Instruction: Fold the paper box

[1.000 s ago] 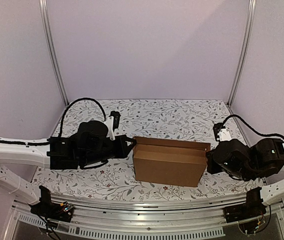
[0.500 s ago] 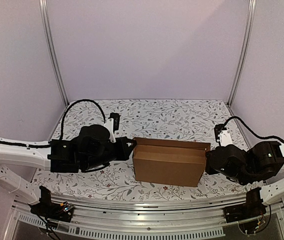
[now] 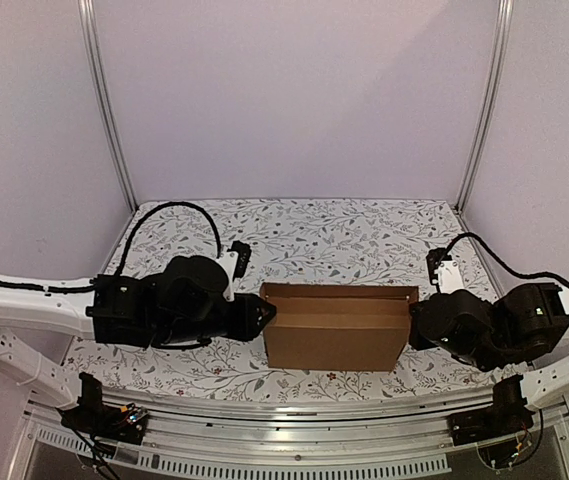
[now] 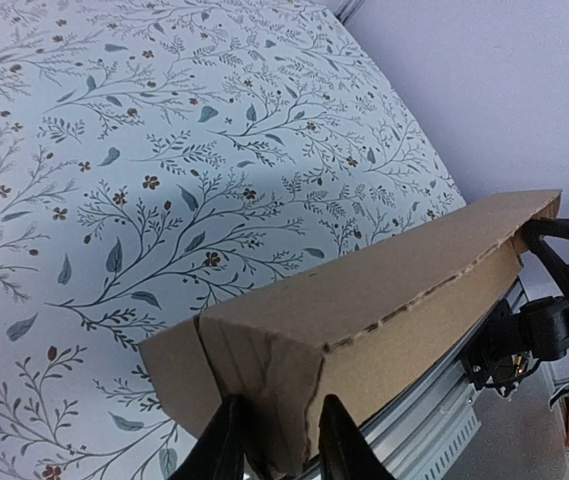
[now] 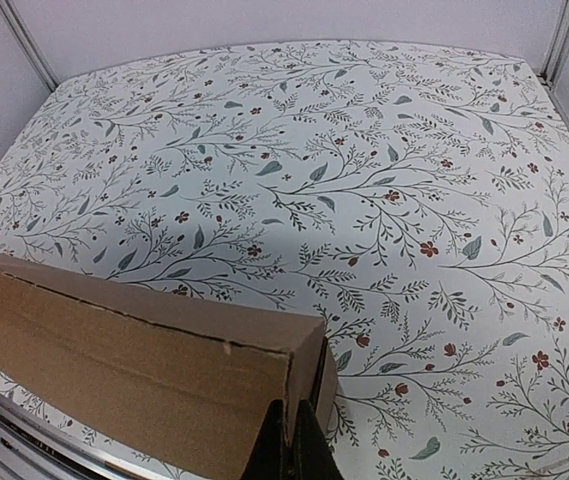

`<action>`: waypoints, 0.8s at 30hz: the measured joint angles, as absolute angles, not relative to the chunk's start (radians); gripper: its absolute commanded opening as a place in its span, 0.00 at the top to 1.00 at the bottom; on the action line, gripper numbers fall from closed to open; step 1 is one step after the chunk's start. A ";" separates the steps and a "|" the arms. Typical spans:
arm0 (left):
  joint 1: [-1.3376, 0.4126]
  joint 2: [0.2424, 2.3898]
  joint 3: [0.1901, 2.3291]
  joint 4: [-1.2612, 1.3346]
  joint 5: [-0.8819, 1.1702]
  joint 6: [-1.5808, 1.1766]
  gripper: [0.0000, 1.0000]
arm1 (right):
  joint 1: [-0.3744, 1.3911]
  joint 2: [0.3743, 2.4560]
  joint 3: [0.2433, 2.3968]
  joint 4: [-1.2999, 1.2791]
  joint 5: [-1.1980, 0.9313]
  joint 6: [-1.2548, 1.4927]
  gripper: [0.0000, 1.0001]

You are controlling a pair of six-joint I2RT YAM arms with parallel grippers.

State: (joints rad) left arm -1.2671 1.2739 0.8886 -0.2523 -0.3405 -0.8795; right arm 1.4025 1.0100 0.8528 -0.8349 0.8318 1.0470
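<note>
The paper box (image 3: 334,330) is a folded brown cardboard mailer standing on its long edge mid-table, between both arms. My left gripper (image 3: 267,315) is at its left end. In the left wrist view its fingers (image 4: 222,445) stand apart and straddle the box's creased end corner (image 4: 274,370), the gripper (image 4: 279,445) open around it. My right gripper (image 3: 412,325) is at the right end. In the right wrist view it (image 5: 292,440) is shut thin on the end wall of the box (image 5: 134,370).
The table carries a floral cloth (image 3: 314,230), with lilac walls behind and at both sides. An aluminium rail (image 3: 284,410) runs along the near edge just below the box. Metal frame posts (image 3: 104,110) stand at the back corners.
My left gripper's fingers have parted and it has shifted to the box's near-left corner. The box sits squarer.
</note>
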 measured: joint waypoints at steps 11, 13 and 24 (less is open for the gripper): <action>-1.276 1.280 0.958 -0.391 -0.325 -0.868 0.81 | 1.402 1.015 0.852 -0.814 0.828 1.037 1.00; -1.278 1.284 0.978 -0.425 -0.327 -0.859 0.85 | 1.403 1.016 0.851 -0.807 0.826 1.034 1.00; -1.280 1.312 1.041 -0.546 -0.359 -0.815 1.00 | 1.403 1.016 0.846 -0.782 0.816 1.027 1.00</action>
State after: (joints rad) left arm -1.2800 1.3117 1.0412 -0.5457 -0.3588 -0.8146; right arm 1.4029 1.0164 0.8459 -0.7818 0.8162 1.0271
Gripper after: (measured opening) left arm 0.008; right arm 0.008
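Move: The box's left upper corner stands between the left hand's parted fingers, about 1 cm ahead and 1 cm to the right of the hand point, at nearly the same height. From this hand the box's right upper corner is some 24 cm to the right and 1 cm ahead, while the middle of the front wall is about 12 cm right, 3 cm back and 6 cm lower. The right hand holds the right corner right at its pads; from it the left corner is roughly 24 cm left and 1 cm ahead. The left hand eases back not quite 1 cm, then drifts about 1.5 cm to the left, tipping its fingers some 10 degrees steeper as they shut from a quarter open and pinch the upright cardboard at the box's left corner. The right hand keeps its closed pinch on the opposite corner and goes about 1 cm left along with the box, hardly turning. ##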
